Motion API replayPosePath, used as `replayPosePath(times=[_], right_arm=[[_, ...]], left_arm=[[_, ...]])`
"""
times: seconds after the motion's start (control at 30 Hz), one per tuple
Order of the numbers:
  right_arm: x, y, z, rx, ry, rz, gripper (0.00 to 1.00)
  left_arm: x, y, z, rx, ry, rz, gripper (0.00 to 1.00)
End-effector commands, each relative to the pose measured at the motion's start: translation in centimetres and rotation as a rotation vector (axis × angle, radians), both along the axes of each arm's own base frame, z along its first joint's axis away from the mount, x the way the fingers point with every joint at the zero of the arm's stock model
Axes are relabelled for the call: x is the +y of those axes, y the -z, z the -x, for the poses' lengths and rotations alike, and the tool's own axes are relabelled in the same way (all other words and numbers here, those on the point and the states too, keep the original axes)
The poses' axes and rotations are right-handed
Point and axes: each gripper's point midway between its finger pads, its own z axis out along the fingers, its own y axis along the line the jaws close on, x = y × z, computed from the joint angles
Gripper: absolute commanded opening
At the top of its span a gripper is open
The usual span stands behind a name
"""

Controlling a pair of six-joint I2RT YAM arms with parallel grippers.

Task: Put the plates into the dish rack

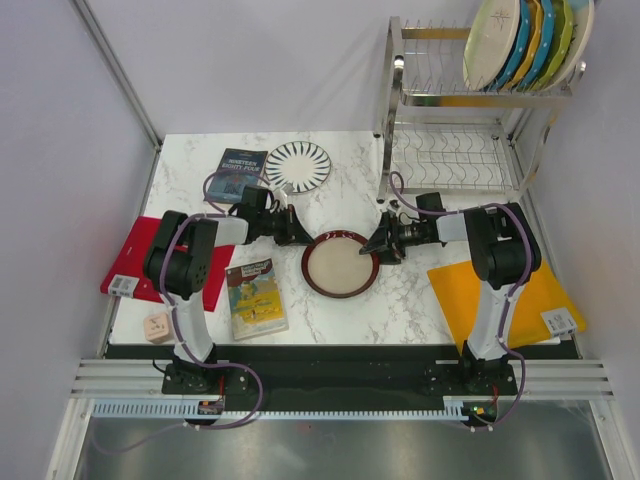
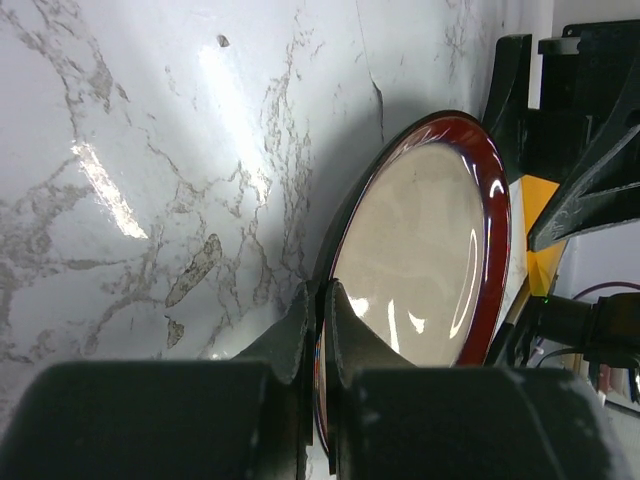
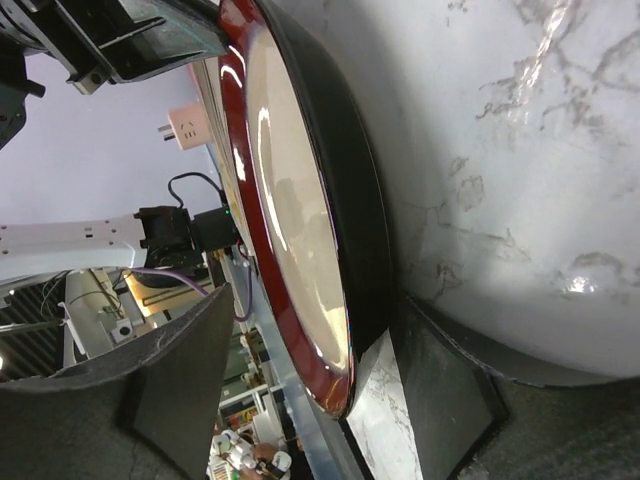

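Note:
The maroon-rimmed beige plate (image 1: 340,265) is at the middle of the table between both arms. My left gripper (image 1: 300,232) is shut on its left rim; in the left wrist view the fingertips (image 2: 322,290) pinch the rim of the plate (image 2: 430,250). My right gripper (image 1: 385,245) is open around the right rim. In the right wrist view the plate (image 3: 290,200) passes between the jaws of the right gripper (image 3: 318,300), one finger under its dark underside, the other apart from its face. A black-striped white plate (image 1: 298,166) lies further back. The dish rack (image 1: 470,110) holds several plates (image 1: 530,40) on its upper shelf.
A dark blue book (image 1: 240,172) lies at the back left and a yellow book (image 1: 255,297) at the front left. A red board (image 1: 135,262) lies under the left arm, an orange board (image 1: 520,305) under the right arm. A small pink power socket cube sits near the front left edge.

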Motion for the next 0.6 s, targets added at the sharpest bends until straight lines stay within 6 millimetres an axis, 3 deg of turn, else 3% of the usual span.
replayPosePath(times=[0.0,0.23,0.43,0.57], right_arm=[[-1.6,9.8,3.2,0.079,0.017,0.366,0.71],[-1.1,10.3,3.1,0.104,0.008,0.355,0.63],[-1.0,10.4,3.1,0.097,-0.003,0.35,0.45],[-0.9,9.8,2.7,0.067,-0.005,0.345,0.26]], left_arm=[[-2.3,-2.1,1.1,0.034,0.053,0.124,0.02],[-2.5,-2.3,0.5,0.038,0.038,0.136,0.02],[-2.7,-2.2,0.2,0.039,0.036,0.135,0.02],[-2.5,-1.7,0.1,0.046,0.024,0.114,0.02]])
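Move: The red-rimmed plate's middle lies about 6 cm to the right hand's left, 3 cm back and 2 cm below; the open fingers are at its rim. From that hand the striped plate is some 16 cm left and 22 cm ahead, the orange folder about 28 cm right and 12 cm back. From the left hand, shut on the rim, the plate's middle is roughly 6 cm right, 6 cm back and 1 cm below. Sinking about 2 cm, the right hand closes around the plate's rim while the left keeps its pinch. ##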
